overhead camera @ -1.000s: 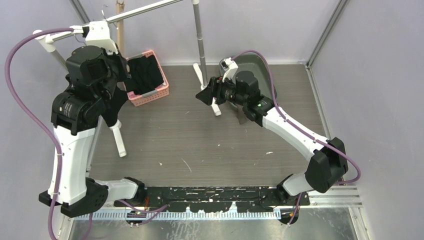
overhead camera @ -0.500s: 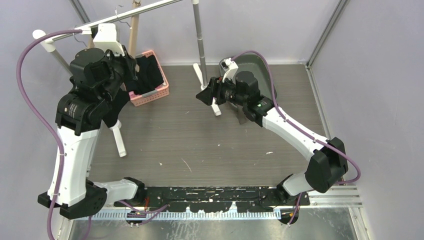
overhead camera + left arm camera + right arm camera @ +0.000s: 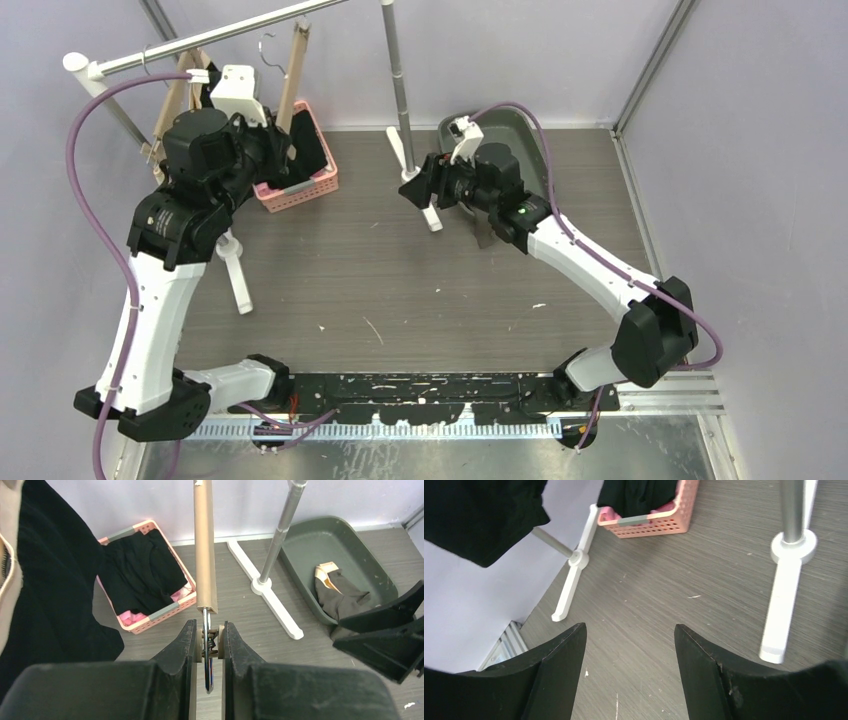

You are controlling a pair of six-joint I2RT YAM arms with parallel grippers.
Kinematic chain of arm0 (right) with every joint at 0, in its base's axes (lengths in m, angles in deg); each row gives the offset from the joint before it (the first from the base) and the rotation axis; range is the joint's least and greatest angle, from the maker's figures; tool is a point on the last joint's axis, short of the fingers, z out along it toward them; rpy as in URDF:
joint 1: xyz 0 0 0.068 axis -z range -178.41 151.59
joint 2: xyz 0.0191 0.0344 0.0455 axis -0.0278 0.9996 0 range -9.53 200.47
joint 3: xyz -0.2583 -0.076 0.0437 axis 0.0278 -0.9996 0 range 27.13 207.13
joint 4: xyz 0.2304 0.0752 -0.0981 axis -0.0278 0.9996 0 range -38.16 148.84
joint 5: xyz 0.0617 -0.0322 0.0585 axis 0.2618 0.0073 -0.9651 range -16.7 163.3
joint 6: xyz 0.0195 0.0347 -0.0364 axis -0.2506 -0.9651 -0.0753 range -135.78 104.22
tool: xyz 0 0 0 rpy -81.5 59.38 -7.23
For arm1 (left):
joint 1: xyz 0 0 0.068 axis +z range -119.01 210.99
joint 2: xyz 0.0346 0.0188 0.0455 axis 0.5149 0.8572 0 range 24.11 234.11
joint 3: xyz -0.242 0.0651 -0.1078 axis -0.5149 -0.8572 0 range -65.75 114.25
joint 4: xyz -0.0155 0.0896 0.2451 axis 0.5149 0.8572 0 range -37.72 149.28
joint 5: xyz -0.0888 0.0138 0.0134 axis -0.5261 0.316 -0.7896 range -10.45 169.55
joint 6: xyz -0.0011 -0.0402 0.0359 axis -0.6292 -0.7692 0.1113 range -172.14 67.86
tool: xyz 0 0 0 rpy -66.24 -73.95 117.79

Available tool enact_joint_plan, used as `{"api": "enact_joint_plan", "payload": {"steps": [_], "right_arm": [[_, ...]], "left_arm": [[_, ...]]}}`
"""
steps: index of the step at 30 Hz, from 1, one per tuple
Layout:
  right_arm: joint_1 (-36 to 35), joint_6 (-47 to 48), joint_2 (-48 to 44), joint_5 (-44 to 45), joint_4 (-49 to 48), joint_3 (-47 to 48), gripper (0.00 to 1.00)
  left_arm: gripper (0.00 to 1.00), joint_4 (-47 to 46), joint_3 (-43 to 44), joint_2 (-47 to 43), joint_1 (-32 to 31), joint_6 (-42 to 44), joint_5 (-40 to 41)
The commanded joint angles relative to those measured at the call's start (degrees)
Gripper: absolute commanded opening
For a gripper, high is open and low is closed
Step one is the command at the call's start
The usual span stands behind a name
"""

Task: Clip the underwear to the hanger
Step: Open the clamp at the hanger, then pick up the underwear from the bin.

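Note:
My left gripper is shut on the spring clip at the lower end of a wooden hanger bar. In the top view that hanger is held tilted, off the rail, with the left gripper at its bottom end. Black underwear lies in the pink basket on the floor behind. The right gripper is open and empty above the bare floor, and in the top view the right gripper is beside the rack's pole.
A large black garment hangs at the left on a second wooden hanger. The metal rail and pole stand on white feet. A grey tub at the back holds a dark garment.
The left arm has swung right and toward the basket, carrying the hanger away from the rail. The right arm has hardly moved.

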Motion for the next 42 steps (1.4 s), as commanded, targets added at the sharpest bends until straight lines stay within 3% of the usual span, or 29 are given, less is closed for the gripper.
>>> {"api": "enact_joint_plan", "payload": {"steps": [1,7,15,21,31,42], "right_arm": [[2.87,-1.10,-2.06,3.96,2.22,2.09,0.71],[6.35,-0.30,-0.23,9.82,10.05,5.50,0.71],[14.99,-1.19,4.29,10.84,15.56,7.19,0.72],[19.25,-0.29,16.13,10.69,16.93,14.98,0.71],[21.62,3.16,37.50,12.49,20.27,36.19,0.68],[23.81,3.97,47.93,14.03,21.88,45.63,0.68]], "left_arm": [[0.00,-5.11,-1.84,-2.73,-0.15,-1.09,-2.95],[0.00,-7.56,-8.37,-4.44,-0.15,-3.14,-6.59],[0.00,-12.49,-18.28,-5.84,-0.16,-6.06,-8.90],[0.00,-16.09,-23.18,-6.17,-0.15,-8.12,-9.68],[0.00,-17.53,-25.67,-6.38,-0.15,-8.16,-9.27],[0.00,-18.32,-26.96,-6.27,-0.15,-7.60,-9.54]]}}
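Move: The right hand is empty and its fingers are apart. The grey underwear it goes for lies half in the green tray, about 17 cm ahead, 20 cm right and 26 cm below; the tray's middle is some 24 cm ahead and 20 cm right, and the rack's white foot 21 cm straight ahead. The left hand already pinches the hanger's end clamp; from it that underwear is roughly 19 cm ahead, 42 cm right and 43 cm below, the pink basket 26 cm ahead, 12 cm left. Still pinching the hanger by its end clamp, the left hand lowers it about 12 cm and 4 cm to the right, tipping slightly down, then holds it there. The open right hand swings right and forward, then reaches on forward and down over the green tray towards the grey underwear's waistband, some 25 cm forward and 18 cm lower in all, turning about 30 degrees clockwise and pointing more steeply down. ##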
